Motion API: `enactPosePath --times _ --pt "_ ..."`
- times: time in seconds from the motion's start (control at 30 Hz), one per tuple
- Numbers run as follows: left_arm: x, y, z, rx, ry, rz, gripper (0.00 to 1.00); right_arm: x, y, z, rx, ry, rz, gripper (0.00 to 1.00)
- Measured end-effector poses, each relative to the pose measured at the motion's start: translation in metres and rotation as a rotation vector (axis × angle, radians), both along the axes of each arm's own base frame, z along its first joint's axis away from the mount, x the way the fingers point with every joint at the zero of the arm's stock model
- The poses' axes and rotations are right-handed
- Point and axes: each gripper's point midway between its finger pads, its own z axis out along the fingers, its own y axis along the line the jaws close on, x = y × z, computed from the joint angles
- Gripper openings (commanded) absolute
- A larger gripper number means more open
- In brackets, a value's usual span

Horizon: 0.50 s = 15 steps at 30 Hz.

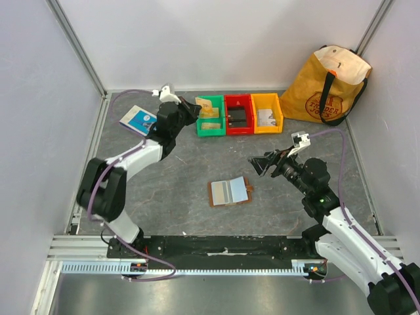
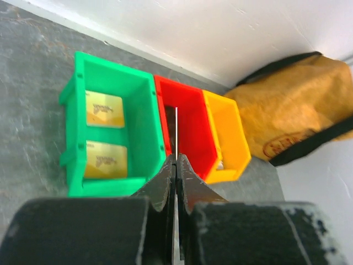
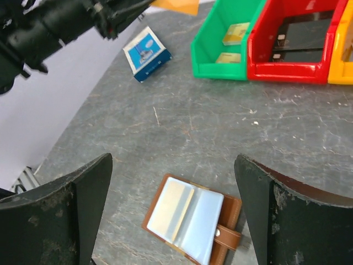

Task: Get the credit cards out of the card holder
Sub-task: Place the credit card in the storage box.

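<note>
The brown card holder [image 1: 230,192] lies open on the grey table, pale blue-grey faces up. A tan credit card [image 3: 174,207] shows in its left pocket. My right gripper [image 3: 174,160] hangs open above it, touching nothing. My left gripper [image 2: 176,160] is shut on a thin credit card [image 2: 176,132], seen edge-on over the green and red bins. The same card [image 3: 177,5] shows tan at the top of the right wrist view. Two gold credit cards [image 2: 103,109] [image 2: 105,160] lie in the green bin [image 2: 142,127].
A red bin [image 1: 238,114] with a dark object and a yellow bin [image 1: 267,112] stand to the right of the green bin. A blue-and-white flat box [image 1: 138,119] lies at the back left. A tan tote bag [image 1: 326,85] stands in the back right corner.
</note>
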Motion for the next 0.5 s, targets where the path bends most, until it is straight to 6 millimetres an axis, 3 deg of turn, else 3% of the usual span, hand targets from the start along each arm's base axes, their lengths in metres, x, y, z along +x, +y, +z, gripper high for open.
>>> enactPosePath --times 0.2,0.5 --pt "0.06 -0.008 -0.041 0.072 0.065 0.038 0.02 -0.002 -0.005 -0.018 -0.057 0.034 -0.012 0.98" --pt "0.104 -0.021 -0.1 0.154 0.163 0.036 0.02 -0.005 -0.007 -0.025 -0.087 0.043 -0.007 0.98"
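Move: The left hand already holds the gold card; the green box it is bound for has its middle about 16 cm ahead, 4 cm to the right and some 18 cm below. At the same depth and height, the red box stands 17 cm to the hand's right and the yellow box 29 cm to its right; the blue-and-white box lies 12 cm ahead and 26 cm to the left, equally low. From the right hand the green box is roughly 35 cm ahead, 15 cm left and 18 cm below. Forward and down in about equal parts, some 10 cm each, the left hand carries the gold card towards the green box, level at first and then sinking more steeply while slowing. Its fingers keep the card pinched, tip down about 10 degrees and roll about as much, left side rising. The right hand, empty and wide open, sinks about 2.5 cm. ##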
